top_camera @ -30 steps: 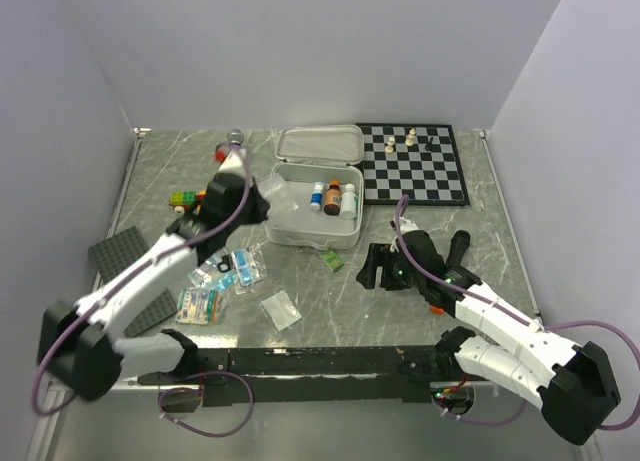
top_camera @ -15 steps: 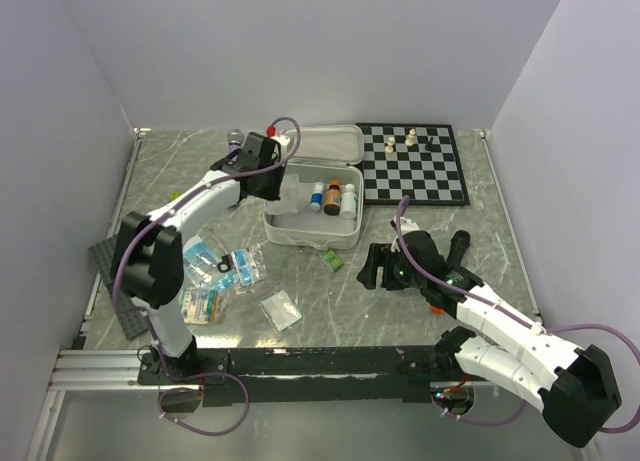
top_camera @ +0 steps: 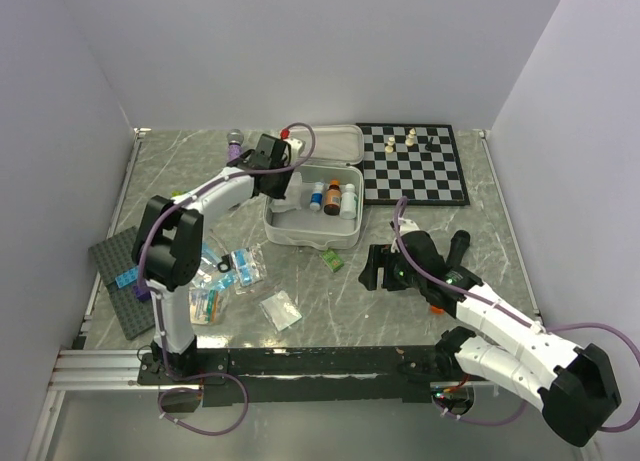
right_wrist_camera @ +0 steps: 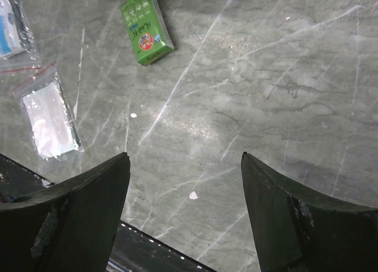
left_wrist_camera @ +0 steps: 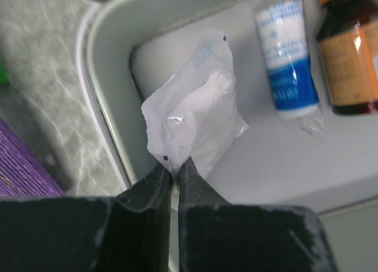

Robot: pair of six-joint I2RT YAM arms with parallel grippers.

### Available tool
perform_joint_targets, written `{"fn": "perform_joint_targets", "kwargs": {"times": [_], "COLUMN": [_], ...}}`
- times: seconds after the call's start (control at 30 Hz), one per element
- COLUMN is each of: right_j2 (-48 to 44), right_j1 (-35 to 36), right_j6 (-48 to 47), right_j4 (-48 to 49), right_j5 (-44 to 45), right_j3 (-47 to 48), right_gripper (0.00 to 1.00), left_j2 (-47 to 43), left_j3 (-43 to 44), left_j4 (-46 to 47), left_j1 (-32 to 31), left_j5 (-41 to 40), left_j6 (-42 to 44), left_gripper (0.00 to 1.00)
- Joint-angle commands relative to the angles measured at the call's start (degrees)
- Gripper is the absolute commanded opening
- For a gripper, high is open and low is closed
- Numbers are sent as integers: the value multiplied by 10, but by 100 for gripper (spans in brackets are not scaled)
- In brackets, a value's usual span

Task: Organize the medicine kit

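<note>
The white medicine kit [top_camera: 300,231] lies open mid-table, lid [top_camera: 320,144] hinged back. Inside stand a small blue-and-white bottle [top_camera: 317,195], a brown bottle [top_camera: 332,197] and a white bottle [top_camera: 348,201]. My left gripper [top_camera: 283,184] is over the kit's back left corner, shut on a clear packet of white gauze [left_wrist_camera: 195,115] that hangs into the tray [left_wrist_camera: 106,95]. The blue-and-white bottle [left_wrist_camera: 284,65] and brown bottle [left_wrist_camera: 351,53] also show in the left wrist view. My right gripper [top_camera: 372,271] is open and empty above bare table, near a small green box [right_wrist_camera: 146,28].
A chessboard [top_camera: 412,163] with a few pieces lies at the back right. Several clear sachets [top_camera: 225,276] and a white packet [top_camera: 280,309] lie front left of the kit. A grey baseplate [top_camera: 125,276] and a purple microphone [top_camera: 234,141] are at the left.
My left arm swung from left of the kit to over its back left corner, carrying the gauze packet into the tray. The right arm has not moved.
</note>
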Motion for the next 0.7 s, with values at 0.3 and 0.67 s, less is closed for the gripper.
{"fn": "perform_joint_targets", "kwargs": {"times": [0.3,0.67], "right_j2": [13,19], "right_j1": [3,3], "right_j6": [-10,-2], "right_j4": [-2,6], "right_j5": [5,1], "right_j3": [43,42], "right_gripper": [82,82], "left_j2": [-28,-112], "left_j3": [71,-59], "left_j4": [10,75], "left_j1": [0,-38], "left_j5": [-43,-20], "left_j6": [-33,-166], "left_gripper": [54,52]}}
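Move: Just above the kit's floor at its left end, the left hand already holds the white gauze packet. The spot for it lies about 3 cm ahead, 3 cm to the right and 4 cm below. The blue-and-white tube lies some 3 cm ahead and 8 cm right, the brown bottle 3 cm ahead and 12 cm right, and the white bottle 2 cm ahead and 16 cm right. From the idle right hand, that spot is about 25 cm ahead and 17 cm left. Easing forward about 3 cm inside the kit, the left hand opens its fingers to roughly half and lets go of the gauze packet beside the tube. It then rises away from the kit floor by about 8 cm, drawing back those 3 cm with the fingers still open and tilting some 15 degrees, its fingertips swinging a little upward. ##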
